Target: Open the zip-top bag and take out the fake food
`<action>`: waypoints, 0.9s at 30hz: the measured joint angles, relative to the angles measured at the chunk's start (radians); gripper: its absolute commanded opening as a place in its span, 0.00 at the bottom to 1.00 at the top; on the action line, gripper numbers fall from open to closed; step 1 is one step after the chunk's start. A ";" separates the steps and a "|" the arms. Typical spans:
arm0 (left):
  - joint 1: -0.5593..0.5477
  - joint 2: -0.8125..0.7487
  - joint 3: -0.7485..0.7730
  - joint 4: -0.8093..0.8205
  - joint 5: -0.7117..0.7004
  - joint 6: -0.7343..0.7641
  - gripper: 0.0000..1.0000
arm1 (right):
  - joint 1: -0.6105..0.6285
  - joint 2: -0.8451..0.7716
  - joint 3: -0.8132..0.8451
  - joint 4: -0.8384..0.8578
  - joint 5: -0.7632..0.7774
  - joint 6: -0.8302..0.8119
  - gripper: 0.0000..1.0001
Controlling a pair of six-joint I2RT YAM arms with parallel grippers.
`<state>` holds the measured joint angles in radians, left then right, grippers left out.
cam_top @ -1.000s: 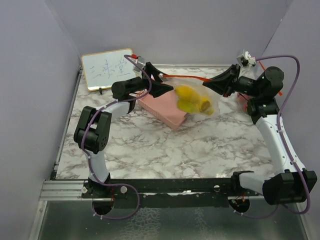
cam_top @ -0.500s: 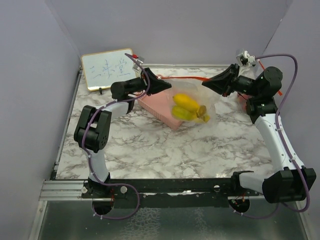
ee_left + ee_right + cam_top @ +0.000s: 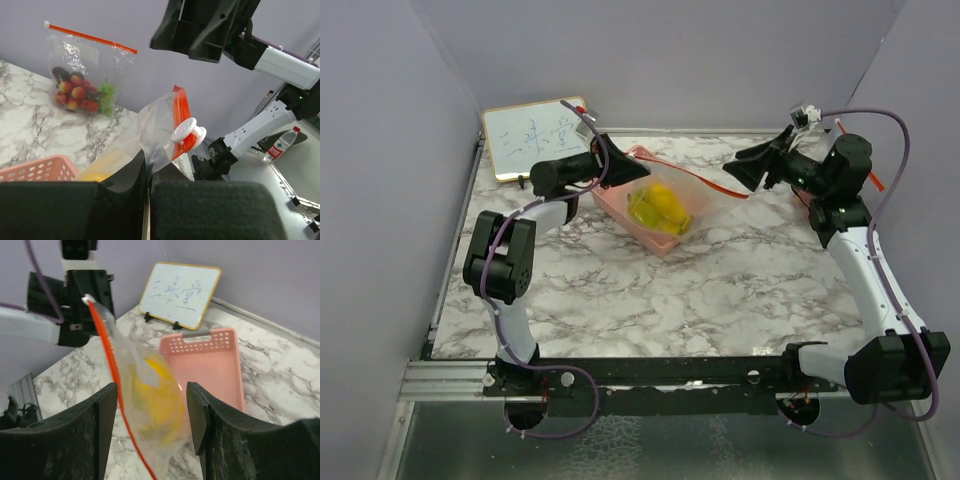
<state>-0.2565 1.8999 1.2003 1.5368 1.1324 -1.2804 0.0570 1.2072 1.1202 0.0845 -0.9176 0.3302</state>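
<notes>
The clear zip-top bag (image 3: 703, 193) with an orange zip strip (image 3: 725, 187) hangs from my left gripper (image 3: 624, 164), which is shut on its corner. In the left wrist view the plastic (image 3: 157, 132) is pinched between the fingers, with a white slider (image 3: 188, 132) just above. Yellow fake food (image 3: 660, 203) sags inside the bag over the pink basket (image 3: 658, 240). My right gripper (image 3: 741, 172) stands open, apart from the bag's right end. In its own view the bag (image 3: 155, 405) hangs beyond the open gripper (image 3: 151, 390).
A small whiteboard (image 3: 533, 135) stands at the back left. A second zip-top bag (image 3: 80, 75) holding red, green and dark pieces leans against the right side wall, near the right arm (image 3: 855, 230). Purple walls close in three sides.
The left gripper has shut on the bag's corner. The right gripper has opened and let go, and the bag with the yellow pieces has dropped left over the basket.
</notes>
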 measured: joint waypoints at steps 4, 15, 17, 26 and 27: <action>0.004 -0.045 -0.053 0.000 0.000 -0.018 0.00 | 0.000 0.055 0.013 -0.027 0.130 -0.013 0.60; 0.006 -0.283 -0.080 -0.029 -0.023 0.039 0.00 | 0.003 0.470 0.018 0.014 0.288 -0.002 0.51; 0.006 -0.313 -0.080 -0.061 -0.034 0.066 0.00 | 0.009 0.518 0.021 0.027 0.310 -0.003 0.48; 0.006 -0.430 -0.080 -0.348 -0.078 0.263 0.00 | 0.072 0.725 0.184 0.015 0.344 -0.039 0.19; 0.006 -0.443 -0.081 -0.387 -0.085 0.288 0.00 | 0.085 0.743 0.202 0.007 0.349 -0.049 0.19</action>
<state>-0.2504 1.4570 1.1194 1.1496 1.0470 -0.9924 0.1425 1.9507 1.3224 0.0917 -0.5686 0.2813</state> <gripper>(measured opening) 0.012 0.226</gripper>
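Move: Below the right hand and ahead lies the pink basket's far long rim, its right end about 14 cm forward, 1 cm left and 27 cm down; the basket's middle is some 11 cm ahead, 15 cm left and 31 cm lower. The fake food hangs in the bag about 13 cm left of this hand, 2 cm back and 17 cm below. From the left hand the basket's middle is about 9 cm forward, straight in line sideways and 28 cm down, the food 4 cm back, 3 cm right and 14 cm below. Plunging some 24 cm and reaching about 16 cm forward, the already empty right hand goes past the hanging bag to the right end of the basket's far rim, tipping its fingers down some 25 degrees, turning clockwise and narrowing them late on; contact there can't be seen. The left hand keeps its pinch on the bag's top corner and draws it back, then mostly up about 10 cm. ##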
